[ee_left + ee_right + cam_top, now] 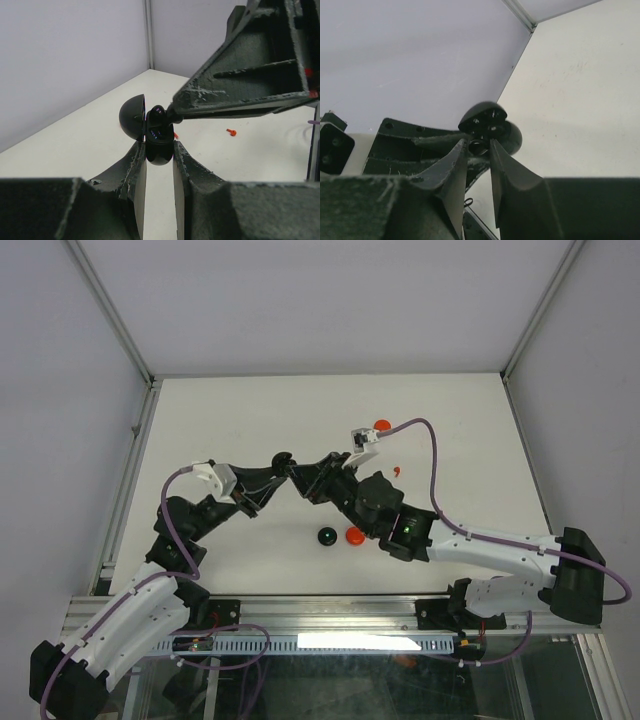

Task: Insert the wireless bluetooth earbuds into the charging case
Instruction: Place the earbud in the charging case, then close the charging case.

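A black charging case (159, 152) with its domed lid (131, 119) swung open is held above the table, my left gripper (159, 149) shut on its lower half. In the top view the case (283, 460) hangs at mid-table, where both grippers meet. My right gripper (480, 146) comes in from the right, its tips at the case's open face (483, 119). The narrow jaws are slightly open. One red earbud (398, 471) lies on the table to the right, apart from both grippers.
A red disc (381, 426) lies at the back right, beside the right arm's cable. A black disc (326, 536) and another red disc (353, 535) sit side by side near the front, under the right arm. White walls with metal rails surround the table.
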`<state>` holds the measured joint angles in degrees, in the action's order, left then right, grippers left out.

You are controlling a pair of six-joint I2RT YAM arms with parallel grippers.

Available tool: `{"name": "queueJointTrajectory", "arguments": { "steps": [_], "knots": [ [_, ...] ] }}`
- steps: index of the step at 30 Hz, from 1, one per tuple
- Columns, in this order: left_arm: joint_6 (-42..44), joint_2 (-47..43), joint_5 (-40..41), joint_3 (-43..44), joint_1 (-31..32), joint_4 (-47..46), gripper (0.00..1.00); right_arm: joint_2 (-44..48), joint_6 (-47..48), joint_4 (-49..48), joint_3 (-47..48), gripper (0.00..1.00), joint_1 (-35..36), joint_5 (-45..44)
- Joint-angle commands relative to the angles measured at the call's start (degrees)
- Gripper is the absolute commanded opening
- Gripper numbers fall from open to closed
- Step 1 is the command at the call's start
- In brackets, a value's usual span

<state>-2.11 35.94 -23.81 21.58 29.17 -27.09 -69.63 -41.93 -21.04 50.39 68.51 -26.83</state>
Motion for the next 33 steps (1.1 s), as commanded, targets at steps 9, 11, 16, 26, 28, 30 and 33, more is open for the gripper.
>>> {"name": "queueJointTrajectory", "arguments": {
  "steps": [9, 11, 16, 26, 28, 30, 33],
  "knots": [
    [-0.35, 0.49, 3.05, 1.75, -0.52, -3.72, 0.00, 2.32, 4.14, 0.53, 0.59, 0.38, 1.10, 1.53],
    [-0.35, 0.56, 3.15, 1.79, -0.51, -3.52, 0.00, 3.21, 6.67, 0.59, 0.86, 0.41, 1.10, 2.79],
    [-0.44, 0.74, 2.92, 1.96, -0.52, -3.29, 0.00, 6.85, 14.88, 4.95, 2.60, 0.57, 0.93, 4.17],
    [-1.05, 1.93, -0.41, 2.58, -0.51, -3.23, 0.00, 3.43, 21.02, 16.06, 10.96, 0.60, 0.27, 8.64],
    [-1.06, 2.07, -1.28, 2.74, -0.52, -3.25, 0.00, 2.66, 21.34, 17.03, 11.86, 0.60, 0.15, 8.94],
    [-1.22, 2.16, -2.16, 2.69, -0.52, -3.52, 0.00, 2.06, 21.77, 17.78, 12.30, 0.59, 0.09, 8.73],
    [-1.47, 2.35, -3.55, 2.67, -0.52, -4.03, 0.00, 1.74, 21.86, 18.33, 12.45, 0.59, -0.10, 8.12]
  ]
}}
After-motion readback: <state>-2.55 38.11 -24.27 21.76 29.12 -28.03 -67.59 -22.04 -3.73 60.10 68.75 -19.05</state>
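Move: Just off the right fingertips, about 2 cm ahead and 2 cm to the left at about the same height, is the open black charging case, with the earbud still between those fingertips. Some 29 cm below the right hand, a closed black case lies level with it and about 8 cm to the right; a red case lies level with it and about 15 cm to the right. From the left hand, which grips the charging case, that case is about 1 cm ahead, 1 cm to the right and 1 cm up. Opening its fingers wide, the right hand lets go of the earbud at the charging case, easing about 1 cm down and back. It then rises some 4 cm while drawing a little farther back and first right, then left, and finally sinks about 2 cm. Its wrist rolls left side down by roughly 20 degrees and tips the fingers up. The left hand keeps its grip on the case, nearly still. ##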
